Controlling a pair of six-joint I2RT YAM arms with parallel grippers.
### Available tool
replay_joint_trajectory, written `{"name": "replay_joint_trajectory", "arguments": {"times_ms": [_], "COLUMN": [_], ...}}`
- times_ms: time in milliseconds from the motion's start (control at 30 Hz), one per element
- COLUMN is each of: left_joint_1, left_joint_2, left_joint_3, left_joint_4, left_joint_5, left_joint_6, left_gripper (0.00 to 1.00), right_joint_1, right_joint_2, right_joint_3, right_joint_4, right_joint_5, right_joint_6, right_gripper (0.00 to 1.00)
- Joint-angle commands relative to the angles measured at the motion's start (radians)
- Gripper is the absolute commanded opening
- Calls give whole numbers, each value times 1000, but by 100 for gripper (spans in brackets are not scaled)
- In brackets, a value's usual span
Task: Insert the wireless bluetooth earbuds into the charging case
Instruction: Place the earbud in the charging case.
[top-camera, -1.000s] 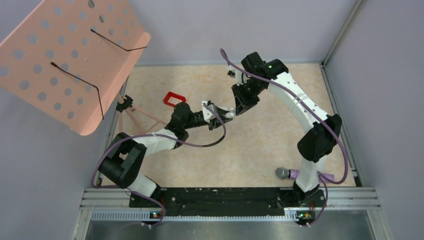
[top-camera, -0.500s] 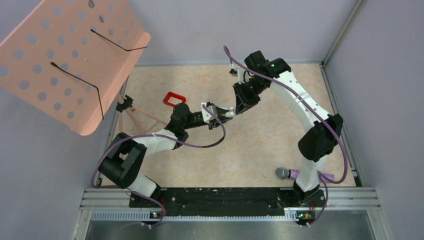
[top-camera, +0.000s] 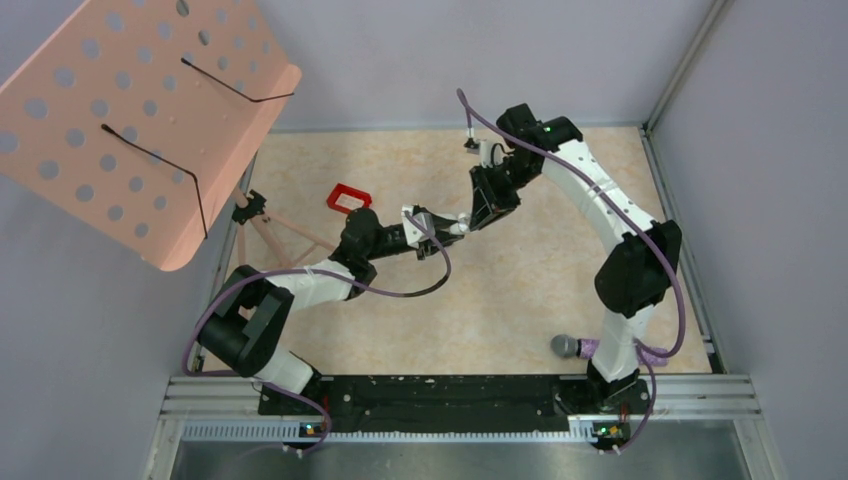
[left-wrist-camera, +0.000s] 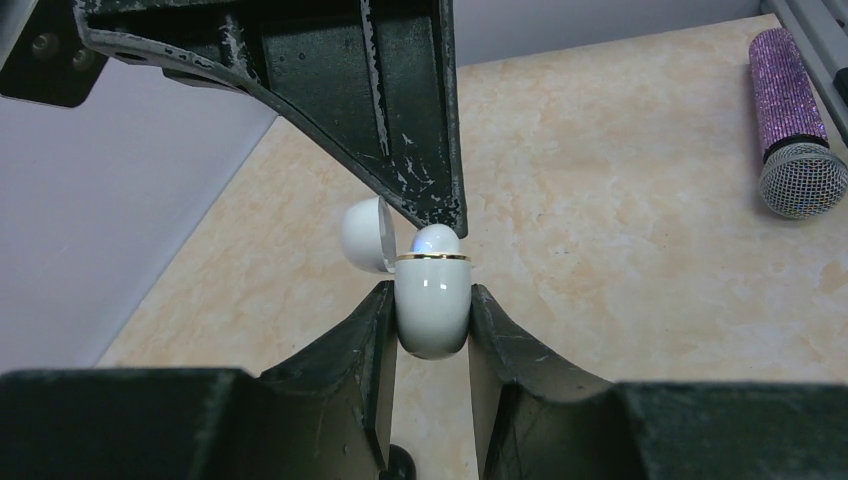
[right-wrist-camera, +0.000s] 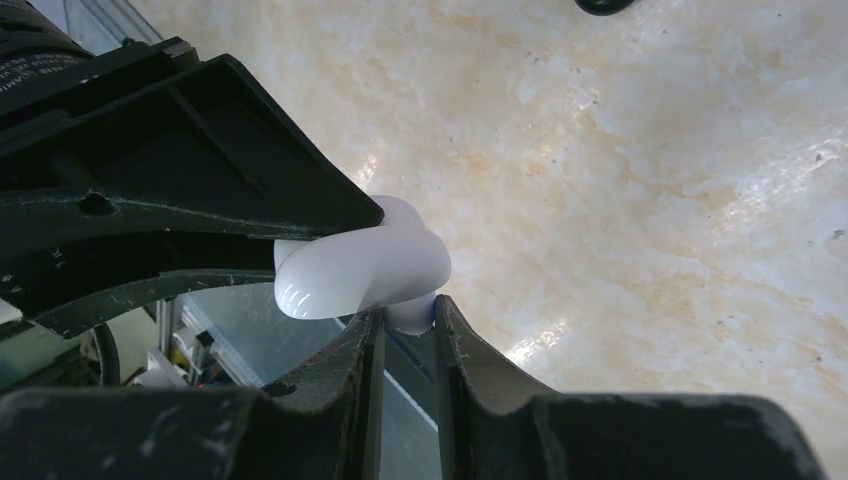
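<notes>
Held above the table, the glossy white charging case with a gold rim sits upright between the pads of my left gripper, which is shut on it. Its lid is flipped open to the left. A white earbud sits at the case's open top, just under a finger of the right gripper. In the right wrist view my right gripper is shut on that earbud, beside the open lid. From above, both grippers meet at mid-table.
A purple glitter microphone lies by the right arm's base, also in the left wrist view as the microphone. A red frame-like object lies behind the left arm. A pink perforated music stand overhangs the left corner.
The right gripper has turned slightly. Both grippers stay together at the case, and both grips are unchanged.
</notes>
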Motion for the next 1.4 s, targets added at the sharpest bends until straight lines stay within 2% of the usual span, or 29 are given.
{"name": "replay_joint_trajectory", "arguments": {"times_ms": [0,167,400,533,667,933,1200,1367], "left_joint_1": [-11,-9,-9,-9,-8,-7,0,5], "left_joint_2": [-11,-17,-16,-16,-14,-1,11,14], "left_joint_3": [5,3,4,4,4,4,6,5], "left_joint_4": [128,131,135,131,124,151,170,180], "left_joint_5": [15,22,51,49,31,32,26,27], "left_joint_6": [1,2,18,20,1,-26,-49,-59], "left_gripper": [0,0,0,0,0,0,0,0], "right_joint_1": [-29,-49,-75,-76,-77,-76,-75,-76], "right_joint_2": [26,31,45,43,39,39,48,37], "right_joint_3": [5,-4,2,-1,4,8,40,131], "right_joint_4": [42,43,43,45,42,44,43,2], "right_joint_5": [-69,-165,-140,-161,-187,-205,-212,-276], "right_joint_6": [-11,-27,-30,-30,-26,-23,-31,-116], "right_gripper": [0,0,1,8,22,41,45,54]}}
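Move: The earbud in the right gripper is already at the mouth of the white case held by the left. From the right hand, the case's middle lies about 3 cm left, level fore and aft and some 1 cm lower. A black case lies on the table about 20 cm below, roughly 5 cm left. From the left hand, the earbud is about 2 cm to the right and 1 cm up. Hold the right gripper almost in place at the case, tilting its fingers up by about 10 degrees with the earbud still pinched, then open them well apart to let go of it, easing barely 1 cm forward and up. Meanwhile keep the left grip on the case and raise it between 1 and 2 cm. ##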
